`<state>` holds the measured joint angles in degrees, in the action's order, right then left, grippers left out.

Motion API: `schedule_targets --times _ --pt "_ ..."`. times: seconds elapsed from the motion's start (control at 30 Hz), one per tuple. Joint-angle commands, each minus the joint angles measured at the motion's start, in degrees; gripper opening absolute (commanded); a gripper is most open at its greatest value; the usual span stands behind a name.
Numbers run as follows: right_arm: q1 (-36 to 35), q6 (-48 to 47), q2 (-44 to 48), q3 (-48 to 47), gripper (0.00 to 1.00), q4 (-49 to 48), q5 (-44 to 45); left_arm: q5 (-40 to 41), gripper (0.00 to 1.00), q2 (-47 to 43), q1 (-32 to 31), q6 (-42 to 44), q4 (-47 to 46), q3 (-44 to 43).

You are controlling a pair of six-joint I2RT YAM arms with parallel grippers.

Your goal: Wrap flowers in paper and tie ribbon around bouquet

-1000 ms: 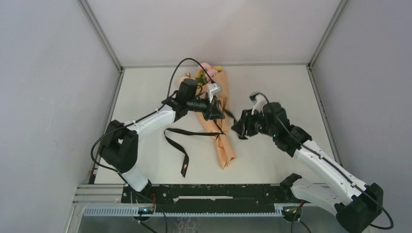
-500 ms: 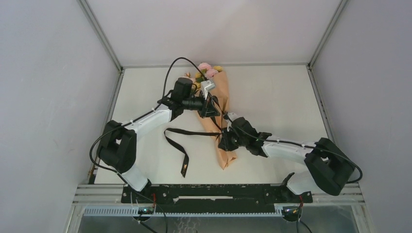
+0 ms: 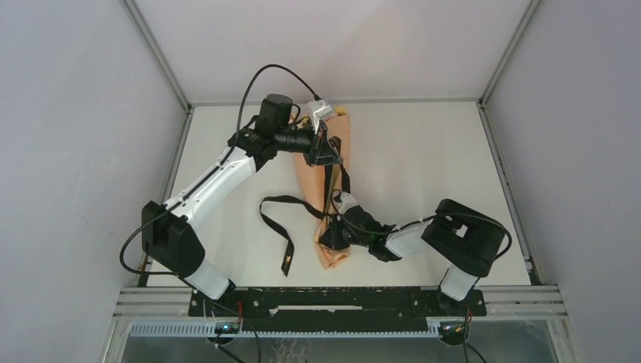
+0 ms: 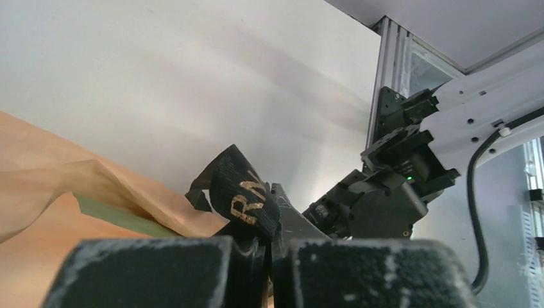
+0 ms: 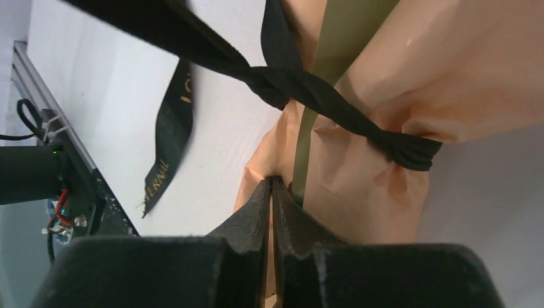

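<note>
The bouquet [image 3: 334, 178] is a peach paper cone lying on the table, wide end at the back. Its flowers are almost hidden behind my left wrist; one yellow bit [image 3: 339, 112] shows. The black ribbon [image 5: 277, 82] is knotted and wound round the narrow part. My left gripper [image 3: 326, 153] hovers over the wide end, shut on a ribbon end with gold letters [image 4: 247, 196], which runs taut to the knot. My right gripper [image 3: 333, 239] lies low at the narrow end, its jaws shut on a fold of the paper [image 5: 346, 186] beside the green strip [image 5: 321, 96].
The other ribbon tail [image 3: 278, 227] loops over the table left of the bouquet and ends near the front edge. A metal rail [image 3: 325, 299] runs along the near edge. Grey walls enclose the table. The left arm's black cable [image 3: 253, 83] arcs above it.
My right arm swung in from the bouquet's right to its narrow end and closed on the paper. My left gripper pulled its ribbon end up, drawing the ribbon taut.
</note>
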<state>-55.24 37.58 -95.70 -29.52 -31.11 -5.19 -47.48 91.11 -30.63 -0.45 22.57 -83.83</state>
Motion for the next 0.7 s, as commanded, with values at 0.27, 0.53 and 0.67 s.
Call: schedule_targets --times 0.27,0.53,0.67 --pt "-5.9 -13.4 17.6 -4.6 0.35 11.5 -5.7 -0.7 0.0 -2.3 2.2 5.7 0.1 3.3" --pt "3.7 -17.8 29.6 -4.6 0.66 14.2 1.9 -2.1 0.0 -2.6 2.4 5.0 -1.6 4.4" --pt "9.0 -17.8 27.2 -6.3 0.83 8.9 2.4 -2.0 0.0 -2.5 2.4 4.8 -1.9 4.7"
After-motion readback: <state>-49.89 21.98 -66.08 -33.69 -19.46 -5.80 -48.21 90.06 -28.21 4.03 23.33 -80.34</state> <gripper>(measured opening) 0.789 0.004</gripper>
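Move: The ribbon strand hanging from the left gripper is some 8 cm ahead of the right hand, 4 cm to its right and 14 cm above it. The ribbon band around the paper lies about 4 cm straight ahead of the right hand and 2 cm up; the loose ribbon end is on the table roughly 8 cm back and 10 cm left. From the left hand, which grips the ribbon, that hanging strand is about 4 cm back, 2 cm left and 12 cm down. The ribbon stays pinched in the shut left gripper, which eases about 2 cm left and 2 cm down. From the paper's lower part the right hand first draws back some 4 cm, then climbs 17 cm and swings forward towards the hanging strand, opening wide as its fingers tip up some 25 degrees. ##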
